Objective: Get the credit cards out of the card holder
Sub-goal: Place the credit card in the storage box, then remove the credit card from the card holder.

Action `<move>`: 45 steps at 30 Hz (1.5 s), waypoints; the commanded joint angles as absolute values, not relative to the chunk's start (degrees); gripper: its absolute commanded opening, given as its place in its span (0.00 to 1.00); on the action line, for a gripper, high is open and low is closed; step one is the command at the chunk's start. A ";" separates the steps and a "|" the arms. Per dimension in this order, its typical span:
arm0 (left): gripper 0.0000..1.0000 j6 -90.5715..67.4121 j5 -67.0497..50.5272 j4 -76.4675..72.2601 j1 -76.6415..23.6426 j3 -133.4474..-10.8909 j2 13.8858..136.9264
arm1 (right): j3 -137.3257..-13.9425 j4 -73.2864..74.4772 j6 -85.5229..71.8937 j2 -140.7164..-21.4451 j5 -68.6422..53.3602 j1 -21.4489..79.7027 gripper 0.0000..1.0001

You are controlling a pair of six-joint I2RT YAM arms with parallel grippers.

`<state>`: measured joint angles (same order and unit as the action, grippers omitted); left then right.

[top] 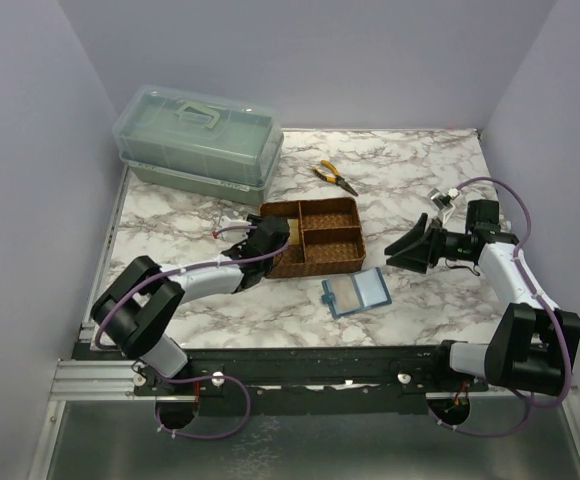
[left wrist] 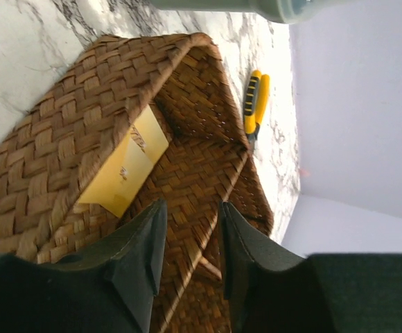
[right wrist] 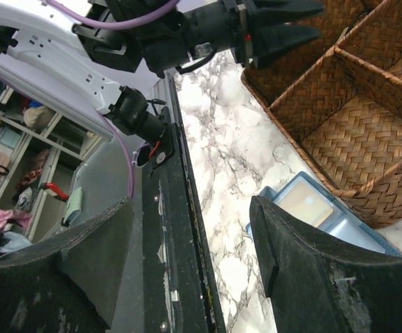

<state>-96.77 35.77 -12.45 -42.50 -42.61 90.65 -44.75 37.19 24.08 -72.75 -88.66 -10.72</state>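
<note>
The teal-blue card holder (top: 356, 292) lies open on the marble table in front of the woven tray (top: 322, 262), showing a tan panel (right wrist: 305, 202). One yellow-gold credit card (left wrist: 124, 166) leans against the wall inside the tray's left compartment. My left gripper (top: 276, 236) hovers over that compartment, its jaws apart with nothing between them (left wrist: 190, 216), just clear of the card. My right gripper (top: 411, 250) hangs open to the right of the tray and above the holder's right side, its fingers (right wrist: 294, 243) wide apart and empty.
Yellow-handled pliers (top: 334, 177) lie behind the tray. A green lidded plastic box (top: 200, 138) stands at the back left. The tray's two right compartments (right wrist: 357, 139) hold nothing. A black rail (top: 320, 362) runs along the table's near edge.
</note>
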 commanded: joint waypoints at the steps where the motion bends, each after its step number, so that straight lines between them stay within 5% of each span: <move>1: 0.46 -95.65 33.82 -8.83 -42.74 -40.80 84.98 | -46.32 38.28 25.45 -72.82 -91.70 -11.46 0.75; 9: 0.76 -87.92 26.22 -17.46 -42.66 -32.37 75.81 | -46.45 38.92 26.48 -72.65 -91.85 -11.68 0.75; 18: 0.99 -85.43 20.91 -32.38 -42.01 -18.49 64.55 | -46.82 40.56 28.94 -72.25 -92.15 -11.85 0.75; 33: 0.99 -84.08 11.42 -36.91 -38.44 -5.47 45.29 | -47.06 42.26 31.82 -72.23 -92.56 -12.21 0.75; 45: 0.99 -81.00 -3.86 -37.12 -35.41 -4.65 45.28 | -48.05 50.71 44.37 -72.18 -92.18 -12.28 0.75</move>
<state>-84.23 4.60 -35.94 -35.81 -4.60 44.95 -45.95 44.95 36.18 -72.73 -88.71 -11.75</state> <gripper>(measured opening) 0.989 0.747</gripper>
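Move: The credit cards already lie in the left compartment of the storage box, roughly 6 cm under the left hand, about 2 cm back and 2 cm to its right. The box's middle is some 9 cm right and 4 cm back. The opened card holder lies on the table about 17 cm back and 19 cm right, the pliers roughly 9 cm ahead and 14 cm right. From the right hand the cards are about 24 cm left and 10 cm ahead. With no card between its fingers any more, the left hand lifts a few centimetres off the storage box's left compartment, then draws back about 13 cm in all, drifting 4 cm left and ending some 6 cm higher by the box's near left corner. The fingers spread from partly to fully open, while the wrist swings clockwise nearly 30 degrees and its tips rise about 20. ##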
